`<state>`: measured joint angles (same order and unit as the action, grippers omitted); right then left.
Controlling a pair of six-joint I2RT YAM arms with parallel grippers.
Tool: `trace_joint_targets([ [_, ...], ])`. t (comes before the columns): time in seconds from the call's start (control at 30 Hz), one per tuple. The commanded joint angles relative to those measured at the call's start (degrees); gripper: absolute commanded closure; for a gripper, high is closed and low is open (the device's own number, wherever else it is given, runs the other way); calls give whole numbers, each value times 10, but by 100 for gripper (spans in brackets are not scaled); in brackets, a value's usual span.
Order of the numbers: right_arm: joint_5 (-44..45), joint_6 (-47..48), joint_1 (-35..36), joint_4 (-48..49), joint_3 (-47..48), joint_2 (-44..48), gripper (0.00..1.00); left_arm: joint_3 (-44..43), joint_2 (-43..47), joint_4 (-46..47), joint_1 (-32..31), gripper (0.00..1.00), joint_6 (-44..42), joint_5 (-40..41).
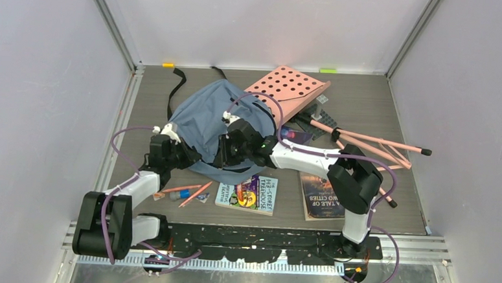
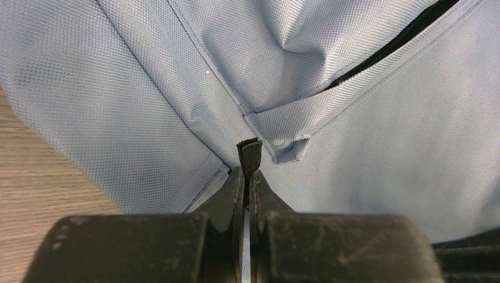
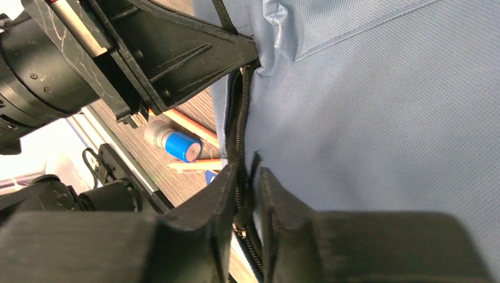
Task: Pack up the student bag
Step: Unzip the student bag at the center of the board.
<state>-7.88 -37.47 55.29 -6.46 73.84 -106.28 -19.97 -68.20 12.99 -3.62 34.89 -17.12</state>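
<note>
The student bag (image 1: 204, 116) is dusty-blue fabric and lies crumpled mid-table, its black straps trailing toward the back. My left gripper (image 1: 184, 153) is at the bag's near-left edge. In the left wrist view my left gripper (image 2: 249, 174) is shut on a small black tab (image 2: 250, 153) at a seam of the bag (image 2: 365, 153). My right gripper (image 1: 224, 156) is at the near edge beside it. The right wrist view has my right gripper (image 3: 249, 177) closed narrowly on the bag's black zipper (image 3: 237, 112), a metal slider sitting between the fingers.
Two books (image 1: 248, 193) (image 1: 321, 194) lie near the front, and pencils (image 1: 187, 191) with a blue-capped glue stick (image 3: 176, 141) lie at front left. A pink perforated board (image 1: 287, 88) and a pink-legged stand (image 1: 371, 144) sit at the back right.
</note>
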Motion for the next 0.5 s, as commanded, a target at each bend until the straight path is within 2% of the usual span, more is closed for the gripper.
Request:
trace_joint_targets([
  [0.0,-14,51,1,24,27,7,89,5,14,1,2,100,-7,-18],
  [0.07,-12,73,3,27,16,21,98,6,20,-3,2,99,-7,-24],
  [0.13,-14,97,6,34,-1,40,99,4,29,-13,3,89,-3,-22],
  [0.27,-8,138,19,49,-40,76,99,-23,70,-107,2,48,1,-13],
  [0.33,4,148,29,59,-61,92,99,-27,105,-150,3,32,19,-9],
  [0.4,20,152,35,82,-76,103,99,-29,142,-192,3,23,38,-5],
  [0.47,35,159,41,88,-83,109,99,-25,179,-222,2,20,59,-3],
])
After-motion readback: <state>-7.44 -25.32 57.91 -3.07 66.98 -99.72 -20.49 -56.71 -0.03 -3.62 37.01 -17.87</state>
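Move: The zipper pull lies practically between the right fingertips, about 1 cm below the hand point; from the left hand, which still pinches the black end tab, it is some 6 cm right and 2 cm back. From the right hand, the treehouse book is about 9 cm back and 10 cm right, and the blue tube 10 cm back and 13 cm left, both some 5 cm lower. Right fingers shut on the zipper pull and go back about 3 cm; left releases the end tab, backing and rising. ##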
